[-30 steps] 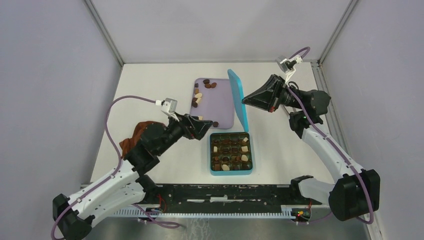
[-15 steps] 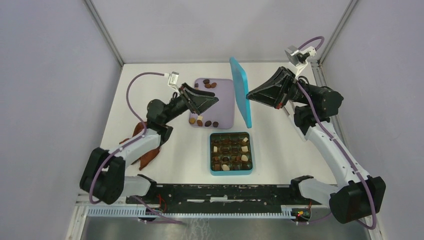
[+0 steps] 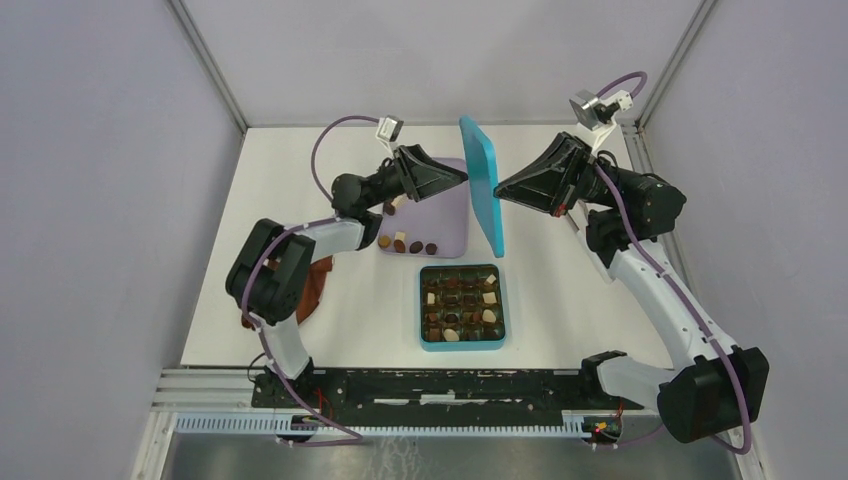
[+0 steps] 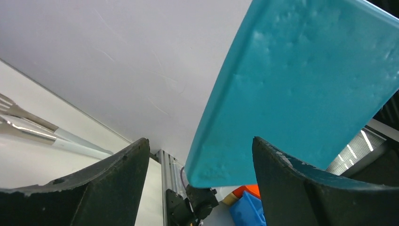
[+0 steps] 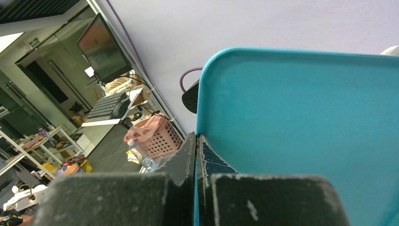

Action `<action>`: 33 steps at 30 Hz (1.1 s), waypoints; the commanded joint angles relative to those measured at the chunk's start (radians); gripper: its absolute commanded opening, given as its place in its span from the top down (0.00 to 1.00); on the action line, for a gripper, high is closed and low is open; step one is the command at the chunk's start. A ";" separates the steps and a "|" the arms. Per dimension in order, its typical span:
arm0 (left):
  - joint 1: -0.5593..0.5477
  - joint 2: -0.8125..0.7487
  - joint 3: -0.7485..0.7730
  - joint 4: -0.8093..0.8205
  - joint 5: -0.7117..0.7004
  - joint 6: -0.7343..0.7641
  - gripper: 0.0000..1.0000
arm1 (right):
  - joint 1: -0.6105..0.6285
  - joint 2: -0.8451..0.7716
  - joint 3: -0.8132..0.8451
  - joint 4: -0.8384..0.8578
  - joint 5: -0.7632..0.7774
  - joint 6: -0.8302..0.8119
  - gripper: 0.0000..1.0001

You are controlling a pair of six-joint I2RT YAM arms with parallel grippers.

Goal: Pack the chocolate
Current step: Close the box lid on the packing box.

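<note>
Chocolate pieces fill the gridded teal box near the table's front. More chocolate lies on the lilac tray. The teal lid stands on edge in the air between the two arms. My right gripper is shut on the lid's rim, the fingers pinching the teal edge of the lid. My left gripper hovers open over the tray, just left of the lid. In the left wrist view a corner of the lid shows between its spread fingers, untouched.
A reddish-brown cloth lies at the left, under the left arm. A black rail runs along the near edge. Grey walls and metal frame posts close in the white table.
My left arm has swung from beside the teal box up over the lilac tray to the lid, jaws open. The right gripper raised the lid slightly, then held still.
</note>
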 commanded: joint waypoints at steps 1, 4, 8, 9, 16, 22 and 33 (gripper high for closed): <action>-0.022 0.055 0.112 0.282 0.044 -0.099 0.15 | -0.003 0.003 0.014 0.091 0.040 0.037 1.00; -0.054 0.084 0.175 0.282 0.073 -0.112 0.15 | -0.003 0.007 0.008 0.104 0.044 0.052 1.00; -0.075 0.061 0.205 0.282 0.101 -0.120 0.19 | -0.004 0.004 0.006 0.117 0.045 0.061 1.00; -0.074 0.052 0.201 0.283 0.102 -0.119 0.21 | -0.003 0.002 0.007 0.119 0.046 0.063 1.00; -0.075 -0.013 0.179 0.282 0.120 -0.124 0.49 | -0.068 -0.017 -0.009 0.129 0.049 0.094 1.00; -0.072 -0.088 0.157 0.282 0.131 -0.125 0.58 | -0.131 -0.027 -0.060 0.122 0.042 0.092 1.00; -0.035 -0.159 0.133 0.282 0.121 -0.176 0.81 | -0.237 -0.012 -0.104 0.102 0.017 0.053 1.00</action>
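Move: The lid hangs steeply from the right hand, outer side to the left. Its middle is about 5 cm back, 3 cm right and 6 cm above the left hand, whose open fingers are near its lower edge. The packing box is some 9 cm back and 1 cm right of that hand, the purple tray 12 cm ahead and 6 cm left, both about 30 cm lower. From the right hand, the box lies 3 cm ahead, 3 cm left and 43 cm down. The lid's free lower edge is taken by the left hand, which goes about 3 cm right and upward, closes its fingers to pinch that edge, then eases back left, still rising, ending about 5 cm higher and 3 cm nearer the base. The right hand waits with its grip kept, then carries its edge about 5 cm right, turning some 10 degrees clockwise. ##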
